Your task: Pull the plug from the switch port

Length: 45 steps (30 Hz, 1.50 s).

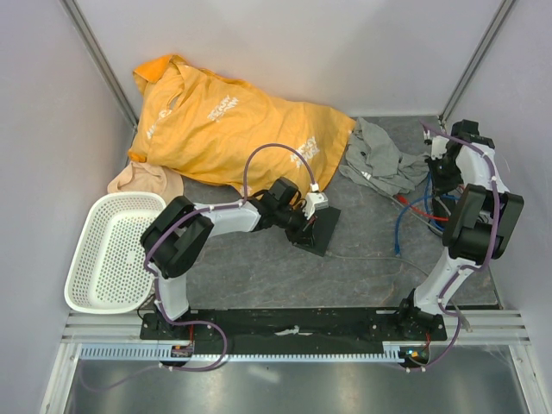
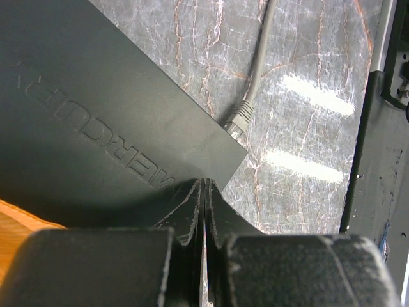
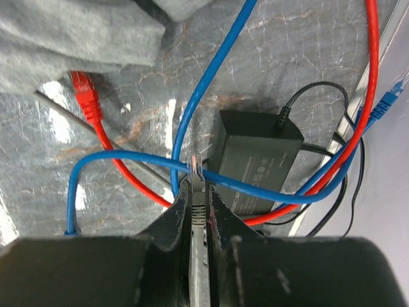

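The switch is a flat matte-black box (image 1: 325, 231) (image 2: 96, 121) lying mid-table. In the left wrist view a grey plug (image 2: 239, 120) sits in the switch port on the box's edge, and its grey cable (image 2: 259, 57) runs away over the marbled table. My left gripper (image 1: 312, 219) (image 2: 204, 183) is shut with nothing in it, its tips resting on the box's top near the corner. My right gripper (image 3: 199, 182) is shut on a grey cable plug with a clear tip (image 3: 199, 167), held above a tangle of cables at the far right.
Blue cables (image 3: 211, 70), a red cable (image 3: 96, 128) and a small black power brick (image 3: 255, 160) lie under the right gripper, beside a grey cloth (image 1: 379, 159) (image 3: 70, 32). A yellow shirt (image 1: 233, 121) lies at the back and a white basket (image 1: 112, 250) at the left.
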Available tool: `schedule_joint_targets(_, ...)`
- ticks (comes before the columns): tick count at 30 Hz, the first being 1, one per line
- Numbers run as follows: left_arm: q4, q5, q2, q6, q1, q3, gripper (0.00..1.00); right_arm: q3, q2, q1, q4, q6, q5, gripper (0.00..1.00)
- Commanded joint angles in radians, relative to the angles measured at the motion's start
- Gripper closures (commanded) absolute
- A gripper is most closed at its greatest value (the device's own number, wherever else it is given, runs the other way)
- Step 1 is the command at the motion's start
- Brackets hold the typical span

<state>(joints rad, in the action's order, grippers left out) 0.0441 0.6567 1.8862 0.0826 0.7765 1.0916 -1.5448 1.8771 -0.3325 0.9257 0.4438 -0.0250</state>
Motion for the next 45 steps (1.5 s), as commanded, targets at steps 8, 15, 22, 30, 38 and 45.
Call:
schedule_joint_targets(8,0.007,-0.020,-0.024,0.055,0.020,-0.021,0.99,0.002,-0.003,-0.011,-0.041,-0.047,0.036,0.49)
schedule_joint_targets(15,0.007,-0.023,-0.021,0.060,0.026,-0.022,0.98,-0.001,-0.015,-0.011,-0.036,-0.065,0.002,0.42)
schedule_joint_targets(22,0.007,-0.023,-0.018,0.063,0.030,-0.022,0.98,-0.017,-0.016,-0.011,-0.039,-0.070,0.007,0.39)
schedule_joint_targets(30,0.007,-0.026,-0.010,0.062,0.035,-0.021,0.98,-0.179,0.071,-0.011,-0.053,-0.014,0.019,0.37)
schedule_joint_targets(38,0.022,-0.028,-0.006,0.062,0.043,0.001,0.98,-0.457,0.072,0.016,-0.057,-0.068,-0.211,0.14)
schedule_joint_targets(45,0.049,-0.039,-0.013,0.075,0.046,0.017,0.98,-0.160,-0.165,0.082,-0.196,-0.109,-0.663,0.02)
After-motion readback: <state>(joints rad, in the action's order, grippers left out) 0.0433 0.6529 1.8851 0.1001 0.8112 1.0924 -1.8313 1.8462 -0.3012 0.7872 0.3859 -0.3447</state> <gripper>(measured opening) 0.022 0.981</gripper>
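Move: Beside the heap of cables, the right hand already holds a grey plug, with the black adapter about 4 cm to its right, 1 cm back and some 5 cm below. The red plug lies roughly 8 cm left and 1 cm back, about 6 cm down; the grey cloth's middle is some 8 cm ahead and 9 cm left, about 5 cm below. From the left hand, the adapter is about 10 cm ahead, 36 cm right and 2 cm lower. Opening its fingers beside the adapter, the right hand lets go of the grey plug and stays nearly in place with them parted. Then it pulls away quickly, forward and up, about 11 cm out and 13 cm higher, swinging some 4 cm left late on while the fingers tilt forward and up by about 30 degrees and spread fully. ##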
